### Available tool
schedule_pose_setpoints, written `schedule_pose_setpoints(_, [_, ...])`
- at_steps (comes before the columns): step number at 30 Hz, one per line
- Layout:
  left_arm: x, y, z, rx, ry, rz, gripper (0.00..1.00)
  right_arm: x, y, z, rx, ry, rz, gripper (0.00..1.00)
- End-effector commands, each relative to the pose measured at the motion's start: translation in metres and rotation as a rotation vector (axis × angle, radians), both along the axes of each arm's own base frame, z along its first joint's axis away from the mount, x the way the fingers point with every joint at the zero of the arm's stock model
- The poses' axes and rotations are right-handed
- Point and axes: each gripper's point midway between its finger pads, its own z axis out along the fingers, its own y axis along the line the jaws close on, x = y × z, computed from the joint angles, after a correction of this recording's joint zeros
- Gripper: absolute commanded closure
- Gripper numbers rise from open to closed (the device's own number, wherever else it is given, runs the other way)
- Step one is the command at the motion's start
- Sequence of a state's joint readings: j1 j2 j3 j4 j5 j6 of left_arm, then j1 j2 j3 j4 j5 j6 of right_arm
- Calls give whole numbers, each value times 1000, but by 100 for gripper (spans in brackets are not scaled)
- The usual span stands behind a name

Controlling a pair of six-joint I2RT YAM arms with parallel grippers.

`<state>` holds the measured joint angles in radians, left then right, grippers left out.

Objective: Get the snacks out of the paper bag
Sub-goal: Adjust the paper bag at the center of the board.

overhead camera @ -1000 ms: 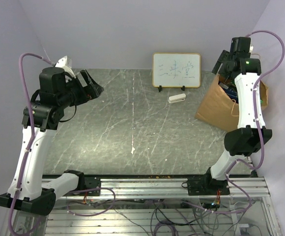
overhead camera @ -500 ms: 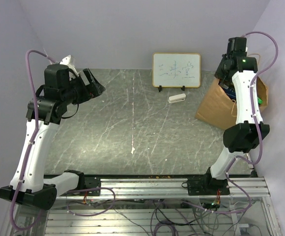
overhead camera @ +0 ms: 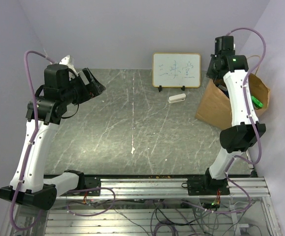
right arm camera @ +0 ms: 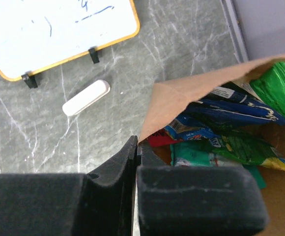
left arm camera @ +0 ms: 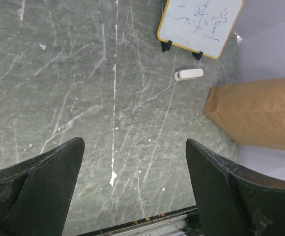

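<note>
The brown paper bag [overhead camera: 216,105] stands at the table's right edge; it also shows in the left wrist view [left arm camera: 260,110]. My right gripper [overhead camera: 214,73] is shut on the bag's left rim, pinching the paper edge [right arm camera: 191,91] at the fingertips [right arm camera: 137,147]. Inside the open bag lie the snacks: a green packet [right arm camera: 280,88], a dark blue packet [right arm camera: 236,110] and a teal packet [right arm camera: 196,152]. The green packet peeks out in the top view [overhead camera: 257,102]. My left gripper [overhead camera: 94,86] is open and empty, held high over the table's left side [left arm camera: 132,147].
A small framed whiteboard [overhead camera: 176,70] stands at the table's back, with a white eraser [overhead camera: 177,98] in front of it. Both lie left of the bag. The wall is close behind and right of the bag.
My right gripper has moved left and back over the bag's rim, and the bag mouth now shows the green packet. My left arm rose slightly, then held still.
</note>
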<state>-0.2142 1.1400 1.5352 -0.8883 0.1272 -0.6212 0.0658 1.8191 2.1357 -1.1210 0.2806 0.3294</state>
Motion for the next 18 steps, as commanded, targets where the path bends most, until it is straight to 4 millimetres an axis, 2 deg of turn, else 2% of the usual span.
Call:
schedule_pose_setpoints(1, [-4, -10, 6, -46, -12, -36, 5, -7, 25, 11, -25, -12, 51, 100])
schedule_pose_setpoints(11, [-7, -20, 0, -98, 7, -64, 5, -45, 122, 0, -5, 43, 253, 100])
schedule_pose_setpoints(18, [-14, -18, -1, -112, 16, -50, 5, -90, 214, 0, 74, 84, 496, 100])
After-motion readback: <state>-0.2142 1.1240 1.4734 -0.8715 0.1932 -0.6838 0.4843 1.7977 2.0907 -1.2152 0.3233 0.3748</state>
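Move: The right hand already pinches the bag's rim at its left corner and takes it towards the board's centre, about 28 cm to its left, 2 cm back and 29 cm below. The paper bag's middle lies some 12 cm to its right, 2 cm back and 14 cm down. The white eraser is roughly 13 cm ahead, 8 cm left and 28 cm below; the whiteboard stands some 23 cm ahead, 10 cm left, 21 cm down. From the left hand, the board's centre is about 7 cm ahead, 17 cm right, 35 cm below. Keeping the paper bag's rim pinched in its shut fingers, the right hand drags the bag by that corner to the left towards the board's centre, speeding up over some 16 cm and drawing back about 6 cm as it goes. It sinks only slightly while the wrist swings about 20 degrees counter-clockwise. ##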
